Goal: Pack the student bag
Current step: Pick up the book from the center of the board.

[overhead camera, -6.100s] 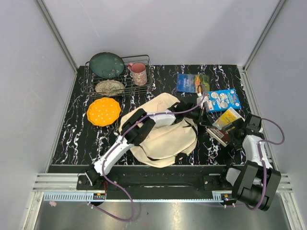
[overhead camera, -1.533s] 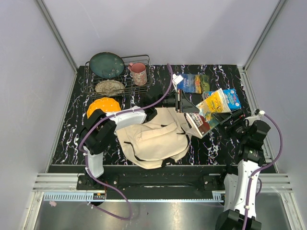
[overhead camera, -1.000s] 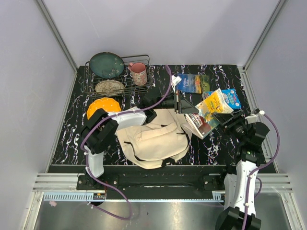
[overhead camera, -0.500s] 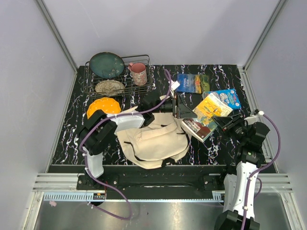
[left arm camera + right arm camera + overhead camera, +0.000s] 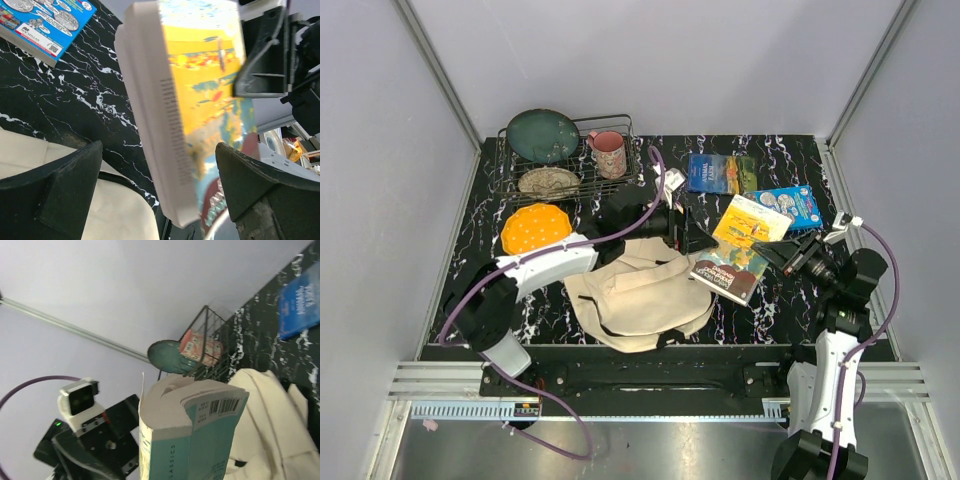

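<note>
The student bag (image 5: 638, 292), a large cream canvas bag with black-buckled straps, lies at the table's middle front. A thick paperback with a yellow and teal cover (image 5: 740, 247) hangs tilted over the bag's right edge. My right gripper (image 5: 788, 256) is shut on its right end. My left gripper (image 5: 686, 236) is open just left of the book. In the left wrist view the book (image 5: 200, 100) stands between the wide-spread fingers (image 5: 50, 185) without touching them, above the bag (image 5: 75, 205). The right wrist view shows, at its lower middle, the book's teal end, which hides that gripper's fingers.
At the back left a wire rack (image 5: 612, 182) holds a green plate (image 5: 542, 135), a pink mug (image 5: 608, 153) and a speckled dish (image 5: 549, 181). An orange plate (image 5: 535, 232) lies in front of it. Two blue books (image 5: 720, 173) (image 5: 788, 206) lie at the back right.
My left gripper has opened wide and drawn back to the left. The right arm has lifted the paperback, now tilted and nearer the bag's right edge.
</note>
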Controlling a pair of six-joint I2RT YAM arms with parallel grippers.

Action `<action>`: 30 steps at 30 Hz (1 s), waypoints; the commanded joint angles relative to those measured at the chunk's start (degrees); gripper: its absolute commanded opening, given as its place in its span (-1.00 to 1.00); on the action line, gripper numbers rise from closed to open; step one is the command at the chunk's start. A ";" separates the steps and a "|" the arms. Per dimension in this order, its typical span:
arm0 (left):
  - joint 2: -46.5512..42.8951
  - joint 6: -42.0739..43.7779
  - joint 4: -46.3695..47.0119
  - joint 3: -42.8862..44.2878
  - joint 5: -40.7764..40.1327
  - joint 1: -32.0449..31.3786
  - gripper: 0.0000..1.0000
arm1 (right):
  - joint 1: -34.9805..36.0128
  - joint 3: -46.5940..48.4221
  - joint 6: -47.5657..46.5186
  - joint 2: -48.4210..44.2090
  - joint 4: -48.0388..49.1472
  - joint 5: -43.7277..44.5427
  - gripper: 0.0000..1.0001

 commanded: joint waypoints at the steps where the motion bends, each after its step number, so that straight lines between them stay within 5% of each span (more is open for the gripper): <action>1: 1.83 2.16 0.20 1.73 -0.30 -0.60 0.98 | 0.18 2.30 5.94 -1.61 14.19 -8.51 -1.00; 8: 5.17 -3.90 13.63 1.20 6.46 -0.69 0.98 | 0.26 0.37 16.40 -2.93 27.56 -11.24 -1.00; 24: 16.34 -33.76 58.81 2.60 21.23 -0.07 0.98 | 0.53 1.07 14.21 -2.58 25.54 -11.77 -1.00; 30: 18.28 -37.65 63.83 4.54 22.73 -0.07 0.98 | 1.23 0.55 14.56 -2.05 26.16 -11.68 -1.00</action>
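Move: The right hand holds the book by its right edge, the book's middle about 4 cm to that hand's left and level with it. For the open left hand, the book's middle lies roughly 7 cm to the right and 2 cm back, at about its own height. Some 20 cm below the left hand, the blue box lies about 22 cm right and 8 cm ahead, and the bag some 13 cm left and 12 cm back. Still pinching the book's edge, the right hand lifts it about 4 cm while drawing back and a little to the left, tipping its fingers up and turning counter-clockwise by some 10 degrees each. The left hand dips, then rises, going back and to the right to bring its wide-open fingers around the book's free edge. Its wrist turns about 30 degrees, swinging the fingertips upward and towards the base; the fingers don't close. ##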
